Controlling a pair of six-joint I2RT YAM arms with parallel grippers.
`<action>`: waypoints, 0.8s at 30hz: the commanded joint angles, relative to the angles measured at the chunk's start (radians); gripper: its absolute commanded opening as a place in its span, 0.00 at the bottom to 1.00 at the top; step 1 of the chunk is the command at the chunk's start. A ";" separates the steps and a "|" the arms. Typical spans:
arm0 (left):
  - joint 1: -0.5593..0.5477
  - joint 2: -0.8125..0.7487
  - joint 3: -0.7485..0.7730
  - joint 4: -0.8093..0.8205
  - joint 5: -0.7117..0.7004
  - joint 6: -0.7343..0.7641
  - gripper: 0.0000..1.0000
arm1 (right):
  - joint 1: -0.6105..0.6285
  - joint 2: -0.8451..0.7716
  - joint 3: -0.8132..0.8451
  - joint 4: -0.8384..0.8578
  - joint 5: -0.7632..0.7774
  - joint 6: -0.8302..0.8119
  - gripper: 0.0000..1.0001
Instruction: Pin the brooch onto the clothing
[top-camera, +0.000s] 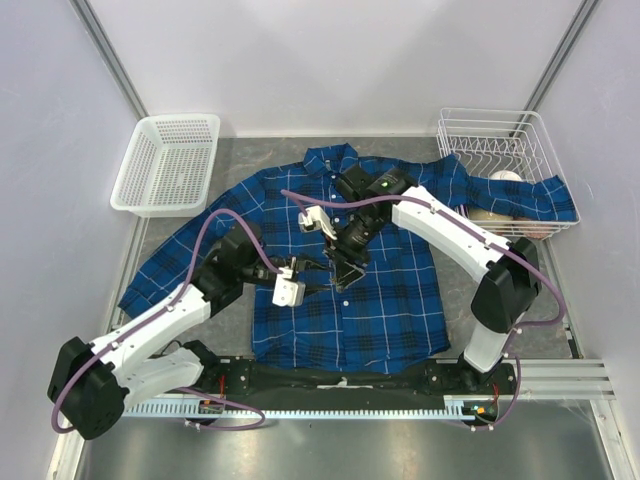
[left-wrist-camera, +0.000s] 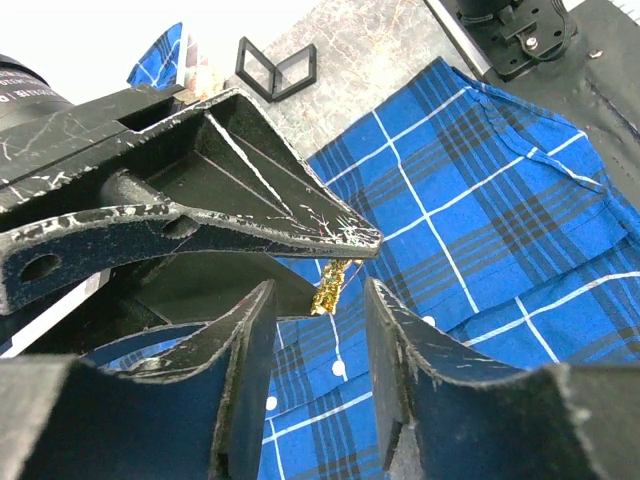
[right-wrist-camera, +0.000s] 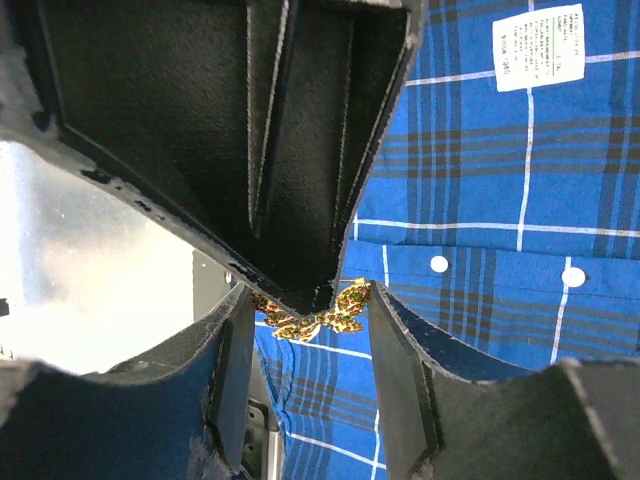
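Note:
The clothing (top-camera: 390, 300) is a blue plaid shirt spread flat on the table, collar at the far side. My right gripper (top-camera: 345, 275) hovers over its button line, shut on the brooch (right-wrist-camera: 330, 318). The brooch is a small gold butterfly-like ornament spanning the gap between the right gripper's (right-wrist-camera: 310, 300) fingers. My left gripper (top-camera: 322, 285) comes in from the left, and one of its black fingers (right-wrist-camera: 300, 150) crosses in front of the brooch. In the left wrist view the brooch (left-wrist-camera: 331, 285) hangs just beyond my left gripper (left-wrist-camera: 320, 310), whose jaws stand apart with the brooch and shirt (left-wrist-camera: 480, 170) showing between them.
A white plastic basket (top-camera: 165, 165) stands at the back left. At the back right a wire rack (top-camera: 500, 150) holds pale items, with the shirt's sleeve draped into it. The shirt's white tag (right-wrist-camera: 538, 48) and white buttons (right-wrist-camera: 438, 264) lie near the grippers.

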 joint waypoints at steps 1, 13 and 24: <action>-0.013 0.007 -0.018 0.055 0.018 0.093 0.46 | 0.015 0.011 0.050 -0.013 -0.033 -0.029 0.50; -0.039 0.010 -0.024 0.024 -0.013 0.133 0.27 | 0.023 0.014 0.067 -0.024 -0.050 -0.027 0.50; -0.049 -0.030 0.016 -0.040 -0.104 -0.037 0.02 | -0.006 -0.027 0.146 -0.023 -0.036 0.012 0.81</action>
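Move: Just off the left fingertips, roughly 2 cm to their right and 1 cm lower, is the small gold brooch, level with them fore and aft; the right fingers still grip it at their tips, midway between the pads. Beneath, on the shirt some 16 cm down, the white label lies about 8 cm left and 3 cm back of the left hand, and a button of the front row about 5 cm right and 7 cm back. Sinking about 1.5 cm and easing very slightly to the right, the left hand shuts its half-open fingers almost fully until the tips pinch the brooch. The right hand holds the brooch nearly in place meanwhile, then, once the left grip is nearly closed, opens its fingers and starts to lift, about 1 cm. ##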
